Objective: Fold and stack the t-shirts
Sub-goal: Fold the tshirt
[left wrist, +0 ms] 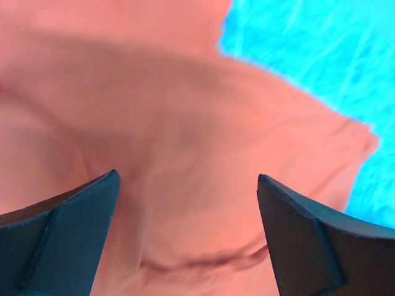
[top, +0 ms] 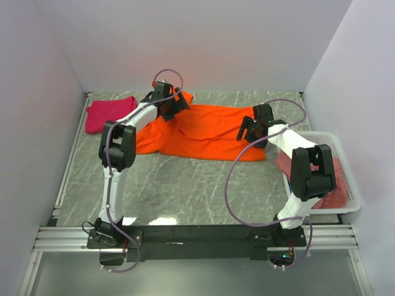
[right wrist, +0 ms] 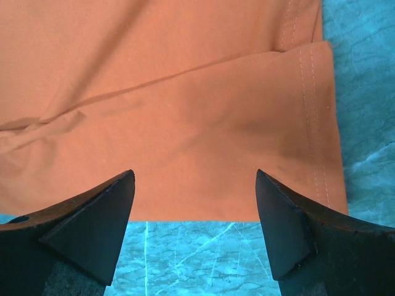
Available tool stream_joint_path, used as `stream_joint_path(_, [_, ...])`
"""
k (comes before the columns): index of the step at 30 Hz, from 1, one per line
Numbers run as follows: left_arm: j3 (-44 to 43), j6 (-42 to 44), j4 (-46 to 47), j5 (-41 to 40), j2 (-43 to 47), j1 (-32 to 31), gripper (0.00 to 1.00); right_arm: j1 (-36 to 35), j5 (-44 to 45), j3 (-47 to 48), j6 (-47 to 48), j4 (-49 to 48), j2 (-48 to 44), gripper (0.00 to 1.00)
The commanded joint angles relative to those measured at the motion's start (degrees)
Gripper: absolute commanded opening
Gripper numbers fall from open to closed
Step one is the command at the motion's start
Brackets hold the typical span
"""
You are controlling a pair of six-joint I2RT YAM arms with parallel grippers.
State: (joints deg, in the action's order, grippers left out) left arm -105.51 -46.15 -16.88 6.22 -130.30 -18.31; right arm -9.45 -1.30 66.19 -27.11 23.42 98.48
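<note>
A bright orange t-shirt lies spread across the back middle of the table. My left gripper hangs open over its left part, near a sleeve; orange cloth fills the space below the wide-apart fingers. My right gripper stands open at the shirt's right edge, its fingers straddling the hem where cloth meets table. Neither holds anything. A magenta-pink t-shirt lies folded at the back left. A dusty rose-pink t-shirt sits in the basket.
A white lattice basket stands at the right edge, partly behind my right arm. White walls close in the table on three sides. Bare marble surface stretches between the orange shirt and the arm bases.
</note>
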Motion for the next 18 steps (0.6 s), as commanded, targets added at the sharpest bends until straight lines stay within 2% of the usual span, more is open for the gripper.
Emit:
stream_joint_path(1, [-7.94, -0.43, 2.21, 1.69, -3.63, 0.02, 0.99, 0.05, 1.21, 1.66, 0.83, 0.05, -1.71, 0.85])
stream_joint_path(5, [-11.91, 1.76, -1.48, -1.63, -3.04, 0.29, 0.99, 0.05, 2.43, 2.45, 1.10, 0.31, -3.37, 0.85])
stream_joint_path(8, [-6.65, 4.40, -0.61, -5.50, 3.37, 0.72, 0.99, 0.05, 2.79, 2.80, 1.18, 0.14, -4.34, 0.85])
stream_joint_path(12, [5.36, 4.50, -2.09, -10.34, 12.25, 2.74, 0.99, -0.04, 2.80, 3.76, 1.19, 0.40, -3.99, 0.85])
stream_joint_path(16, [18.65, 1.95, -0.79, -10.09, 21.11, 5.91, 0.99, -0.04, 1.83, 4.47, 0.75, -0.21, -2.16, 0.85])
stream_joint_path(18, [25.06, 1.51, 0.62, -9.47, 22.80, 6.96, 0.99, 0.05, 1.48, 4.56, 0.66, -1.27, -1.45, 0.85])
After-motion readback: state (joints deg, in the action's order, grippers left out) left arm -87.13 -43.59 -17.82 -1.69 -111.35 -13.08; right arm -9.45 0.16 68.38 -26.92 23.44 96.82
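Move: The left hand hovers open over the far left part of the orange t-shirt. The t-shirt's near left corner lies about 18 cm back from it, 19 cm to its left and 6 cm below; the folded crimson shirt is level with it, some 29 cm to its left, and the orange flap at the far edge is about 11 cm ahead and 2 cm left. From the right hand, that near left corner is roughly 43 cm left and 3 cm back. Towards the orange t-shirt's near left corner: the left hand first carries on forward nearly 3 cm, then turns back and sweeps about 10 cm left and 7 cm back over the cloth, rising throughout, fingers still wide open, wrist turning some 10 degrees counter-clockwise. Late on, the right hand eases up 2.5 cm and slightly forward, still open over its end of the t-shirt. No contact can be seen. ##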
